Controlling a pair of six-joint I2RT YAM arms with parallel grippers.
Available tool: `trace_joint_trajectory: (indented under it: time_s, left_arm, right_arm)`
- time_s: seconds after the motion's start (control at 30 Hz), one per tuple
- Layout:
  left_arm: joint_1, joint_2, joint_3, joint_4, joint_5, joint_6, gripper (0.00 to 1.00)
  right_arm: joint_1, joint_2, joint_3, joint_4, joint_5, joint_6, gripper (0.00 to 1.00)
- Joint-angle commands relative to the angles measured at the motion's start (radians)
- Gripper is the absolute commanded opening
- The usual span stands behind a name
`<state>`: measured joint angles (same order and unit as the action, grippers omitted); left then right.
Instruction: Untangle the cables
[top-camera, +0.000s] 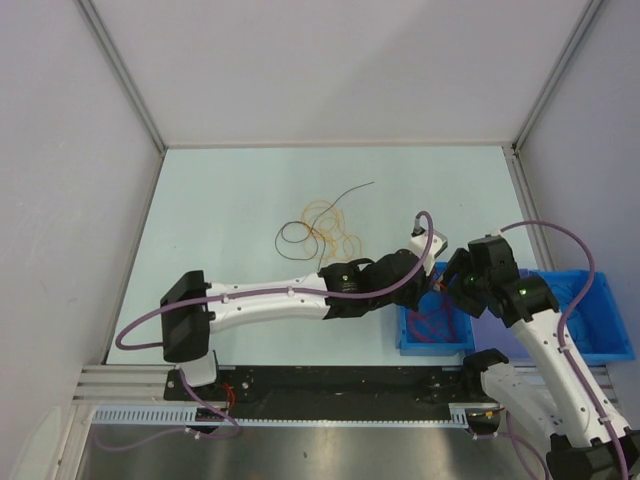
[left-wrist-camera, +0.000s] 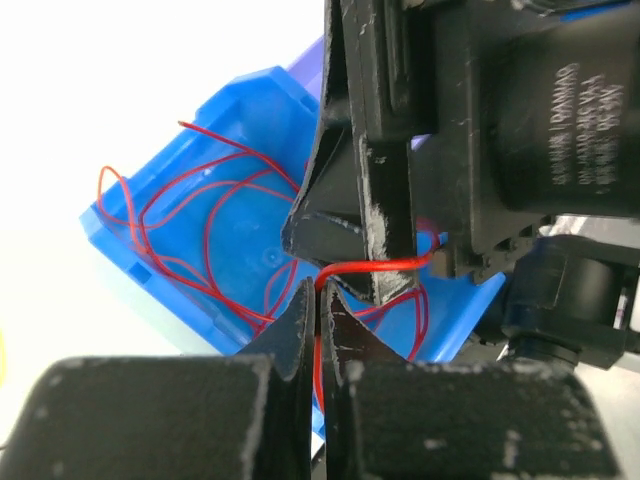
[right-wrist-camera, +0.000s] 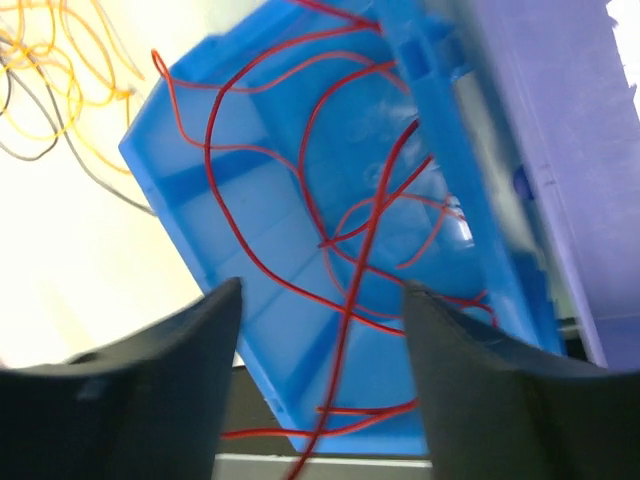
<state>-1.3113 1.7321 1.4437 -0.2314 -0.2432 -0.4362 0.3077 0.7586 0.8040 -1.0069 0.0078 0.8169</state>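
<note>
Loose red cables (right-wrist-camera: 345, 225) lie looped in a small blue bin (right-wrist-camera: 190, 150). My left gripper (left-wrist-camera: 320, 292) is shut on one red cable (left-wrist-camera: 375, 267), which bends away to the right from its tips above the bin (left-wrist-camera: 235, 225). My right gripper (right-wrist-camera: 322, 290) is open over the same bin, and a red strand runs up between its fingers (right-wrist-camera: 455, 345) without touching them. Seen from the left wrist, one right finger (left-wrist-camera: 385, 215) hangs just beyond my left tips. In the top view both grippers, left (top-camera: 430, 275) and right (top-camera: 455, 280), meet over the bin (top-camera: 412, 345). An orange, yellow and black tangle (top-camera: 328, 226) lies on the table.
A larger blue bin (top-camera: 600, 330) sits to the right of the small one, near the table's right edge. Mauve hoses (top-camera: 560, 240) arc over both arms. White enclosure walls (top-camera: 80, 200) surround the table. A black rail (top-camera: 330, 385) runs along the near edge.
</note>
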Motion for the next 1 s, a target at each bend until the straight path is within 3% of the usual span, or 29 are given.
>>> trace_joint_trajectory:
  time_s: [0.0,0.13,0.5,0.73,0.8,0.97]
  left_arm:
    - [0.001,0.020,0.053,0.000,-0.008,-0.007,0.00]
    - [0.007,0.041,0.067,-0.005,-0.005,-0.007,0.00]
    - [0.032,0.073,0.066,-0.016,0.001,-0.026,0.00]
    - [0.032,-0.009,-0.046,0.041,-0.013,-0.030,0.00]
    - [0.034,-0.040,-0.100,0.052,-0.036,-0.038,0.00]
    - [0.032,-0.149,-0.218,0.067,-0.088,-0.055,0.00]
  right_arm:
    - [-0.018,0.017,0.138,-0.007,0.081,-0.053,0.80]
    - [-0.041,0.041,0.208,-0.013,0.100,-0.099,0.90]
    - [-0.113,0.064,0.301,-0.030,0.098,-0.170,0.94]
    - [-0.113,0.056,0.302,-0.039,0.069,-0.199,0.95]
    - [-0.114,0.053,0.304,-0.029,0.040,-0.217,1.00]
    - [-0.116,0.065,0.349,0.025,-0.083,-0.239,1.00]
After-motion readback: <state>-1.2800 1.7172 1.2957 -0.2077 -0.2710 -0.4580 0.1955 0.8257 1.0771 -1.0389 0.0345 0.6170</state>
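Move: The left hand's shut fingers hold the red cable. The blue box it hovers over has its middle about 7 cm right, 1 cm ahead and 16 cm below; the yellow cable lies some 20 cm left, 22 cm ahead and 20 cm below. From the right hand, the left fingers' pinch on the red cable is roughly 4 cm left, level fore and aft and 2 cm above; the purple bin's middle is about 13 cm right, level fore and aft, 10 cm below. The left fingers keep their pinch on the red cable and carry it about 5 cm down over the blue box, easing slightly forward, then left at the end. The right fingers, already parted, open fully and come free of the cable as that hand rises about 8 cm, going forward and right away from the pinch, tipping up some 10 degrees, then nearly halting with a slight drift back left. ##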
